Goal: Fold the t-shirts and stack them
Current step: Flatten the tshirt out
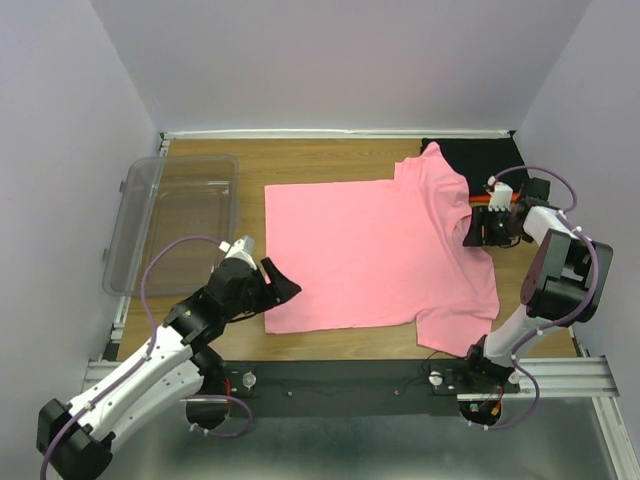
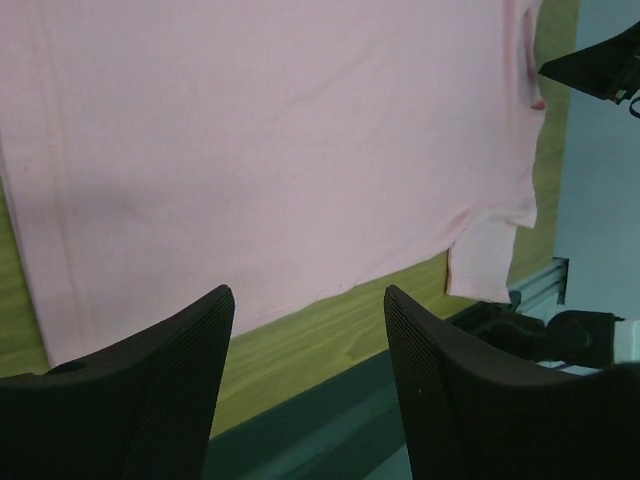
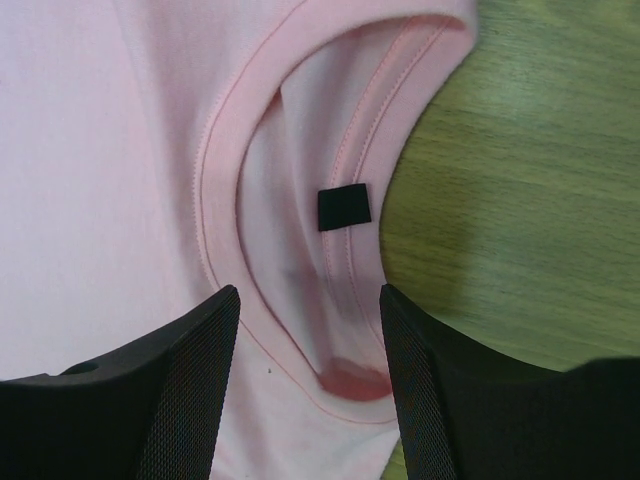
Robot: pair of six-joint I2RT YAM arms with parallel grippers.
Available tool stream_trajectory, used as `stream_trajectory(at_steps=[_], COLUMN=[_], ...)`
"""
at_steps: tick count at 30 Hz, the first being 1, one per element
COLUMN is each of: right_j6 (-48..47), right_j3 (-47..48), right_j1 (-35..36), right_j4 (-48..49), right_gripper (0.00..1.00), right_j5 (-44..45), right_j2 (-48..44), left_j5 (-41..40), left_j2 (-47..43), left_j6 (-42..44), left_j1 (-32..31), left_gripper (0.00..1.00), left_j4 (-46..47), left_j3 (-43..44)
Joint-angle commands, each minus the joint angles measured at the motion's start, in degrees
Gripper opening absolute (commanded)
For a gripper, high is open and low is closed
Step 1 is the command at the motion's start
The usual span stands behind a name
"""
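A bright pink t-shirt point(image 1: 380, 250) lies spread flat on the wooden table, its collar to the right. A black t-shirt point(image 1: 470, 155) lies at the back right, partly under the pink one's sleeve. My left gripper point(image 1: 283, 282) hovers open at the pink shirt's near left corner and holds nothing. The left wrist view shows the shirt's hem point(image 2: 270, 150) just past that gripper point(image 2: 310, 330). My right gripper point(image 1: 478, 236) stands open over the collar. In the right wrist view the neck opening with its black label point(image 3: 344, 208) lies between the open jaws of this gripper point(image 3: 310, 340).
A clear plastic tub point(image 1: 170, 220) stands at the left of the table. Walls close in the back and both sides. A metal rail point(image 1: 350, 380) with the arm bases runs along the near edge.
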Motion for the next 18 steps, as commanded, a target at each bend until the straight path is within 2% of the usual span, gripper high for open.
stream_trajectory(at_steps=[1,4,7,10,14,18], right_j6=[-1.07,-1.69,-2.04,-2.30,-2.13,-1.95], right_j3=[-0.79,-1.05,-1.40,-1.67,-1.32,-0.96], right_j1=[-0.47,-0.82,-1.08,-1.17,-1.17,-1.17], right_j4=[0.64,0.64,0.56,0.73,0.64,0.64], right_gripper=[0.66,0.66,0.65,0.65,0.65,0.65], right_j5=[3.00,3.63,3.10,2.93,1.96,1.43], right_j2=[0.71,1.50,1.94,1.94,2.46,2.90], left_j5=[-0.58,-6.99,-16.13,-22.81,-27.65,-24.17], left_j2=[9.46,27.70,36.70,37.44,36.38,41.99], left_j6=[10.01,15.99,14.43,10.92,9.50,8.88], left_j1=[-0.04,0.05,0.31,0.49,0.57,2.59], left_gripper=[0.70,0.71,0.72,0.73,0.73,0.73], left_j4=[10.36,7.84,2.48,0.96,0.35,0.17], left_j3=[1.12,7.35,11.84,12.38,12.47,12.47])
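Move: My raised left hand hangs about 10 cm above the t-shirt. The stretch of its left hem that I want is roughly 7 cm ahead and 8 cm to the left. The t-shirt's near left corner is some 8 cm back and 8 cm left, and the clear bin's middle about 20 cm ahead and 32 cm left. Low on my right side, the neckline's near end is right under that hand, about 2 cm down. The black tag is 5 cm ahead and 1 cm right, the black pad 21 cm ahead and 3 cm left. I drop my left hand quickly, about 8 cm down and 7 cm forward, to the pink cloth. Then, staying low, I slide it left towards the hem, open fingers swinging some 35 degrees to point more steeply down. Meanwhile my open right hand eases down a centimetre or two over the neckline, drifting slightly back and right. ##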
